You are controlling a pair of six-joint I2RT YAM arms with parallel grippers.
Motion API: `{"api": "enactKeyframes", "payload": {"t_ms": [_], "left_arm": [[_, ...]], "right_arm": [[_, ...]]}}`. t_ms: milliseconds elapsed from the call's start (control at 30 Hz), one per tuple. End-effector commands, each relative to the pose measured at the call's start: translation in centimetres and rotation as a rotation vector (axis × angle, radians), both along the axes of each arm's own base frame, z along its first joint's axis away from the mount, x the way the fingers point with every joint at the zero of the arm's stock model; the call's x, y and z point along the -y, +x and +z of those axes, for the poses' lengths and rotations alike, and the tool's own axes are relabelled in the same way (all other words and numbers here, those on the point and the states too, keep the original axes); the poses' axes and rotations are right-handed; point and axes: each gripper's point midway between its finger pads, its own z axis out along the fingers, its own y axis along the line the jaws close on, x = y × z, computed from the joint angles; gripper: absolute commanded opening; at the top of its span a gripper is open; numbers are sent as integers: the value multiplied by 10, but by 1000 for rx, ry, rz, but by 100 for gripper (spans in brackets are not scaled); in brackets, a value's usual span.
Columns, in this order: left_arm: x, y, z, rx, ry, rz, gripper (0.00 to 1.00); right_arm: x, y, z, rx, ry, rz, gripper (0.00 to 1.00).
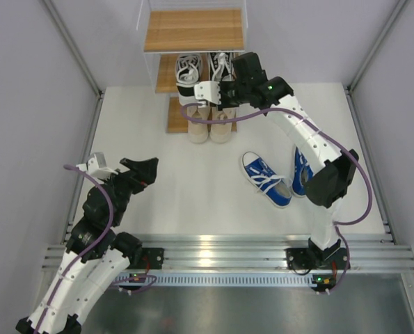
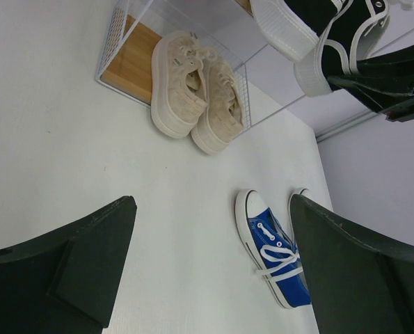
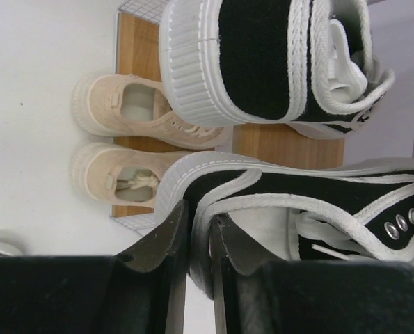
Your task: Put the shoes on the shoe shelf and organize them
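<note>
The shoe shelf (image 1: 193, 29) stands at the back of the table. On its middle tier are two black-and-white shoes (image 1: 188, 69). My right gripper (image 1: 226, 89) is shut on the heel collar of the right one (image 3: 311, 191), which is pinched between its fingertips (image 3: 175, 229); the other one (image 3: 255, 56) lies beside it. The beige pair (image 1: 210, 125) sits on the bottom board (image 2: 133, 59), heels sticking out over the table. Two blue shoes (image 1: 266, 179) lie on the table right of centre. My left gripper (image 2: 213, 264) hovers open and empty at the near left, facing the beige shoes.
The top board of the shelf holds nothing. Grey walls with metal posts (image 1: 74, 56) close in the white table on both sides. The right arm's forearm (image 1: 311, 136) stretches above the second blue shoe (image 1: 300, 170).
</note>
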Motion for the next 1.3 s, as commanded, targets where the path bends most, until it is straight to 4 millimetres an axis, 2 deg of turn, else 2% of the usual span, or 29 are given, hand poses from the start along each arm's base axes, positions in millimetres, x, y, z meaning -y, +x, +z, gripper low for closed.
{"api": "enactKeyframes", "payload": {"t_ms": [0,500,733,833,1000,1133,1167,1267], "left_arm": [[3,3,9,37,-25,-8,98],[4,3,8,35,-31,-9,98],[4,3,10,38,-35,-10,98],[4,2,12,45,-37,-12,98],[6,3,14,44,-35,-18,97],[7,4,16,43,-31,-23,97],[8,6,16,38,-27,-26,97],[11,12,20,25,-13,-27,95]], "right_arm": [[-1,25,54,181,82,-24,17],[11,22,59,194,81,-38,34],[18,17,72,212,117,-51,53],[21,8,85,221,144,-44,65],[22,-6,101,210,201,-32,75],[22,-23,121,191,268,-13,76],[24,-30,129,192,289,-10,76],[26,-52,139,112,355,10,74]]}}
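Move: The black shoe in the right fingers, pinched at its heel collar on the middle shelf, has its middle about 10 cm ahead of that hand, 1 cm left and 3 cm lower. The other black shoe is 9 cm left of it, level with it; the beige pair stands some 18 cm under the black pair. From the left hand, the held shoe lies about 32 cm ahead and 20 cm right, at its own height. Open the right gripper wide to let go of the black shoe's heel, easing the hand about 2 cm forward and 5 cm up as the fingers spread. Then draw back some 3 cm from the shelf while still climbing, to nearly 10 cm above the start, tipping the fingertips up about 10 degrees. ##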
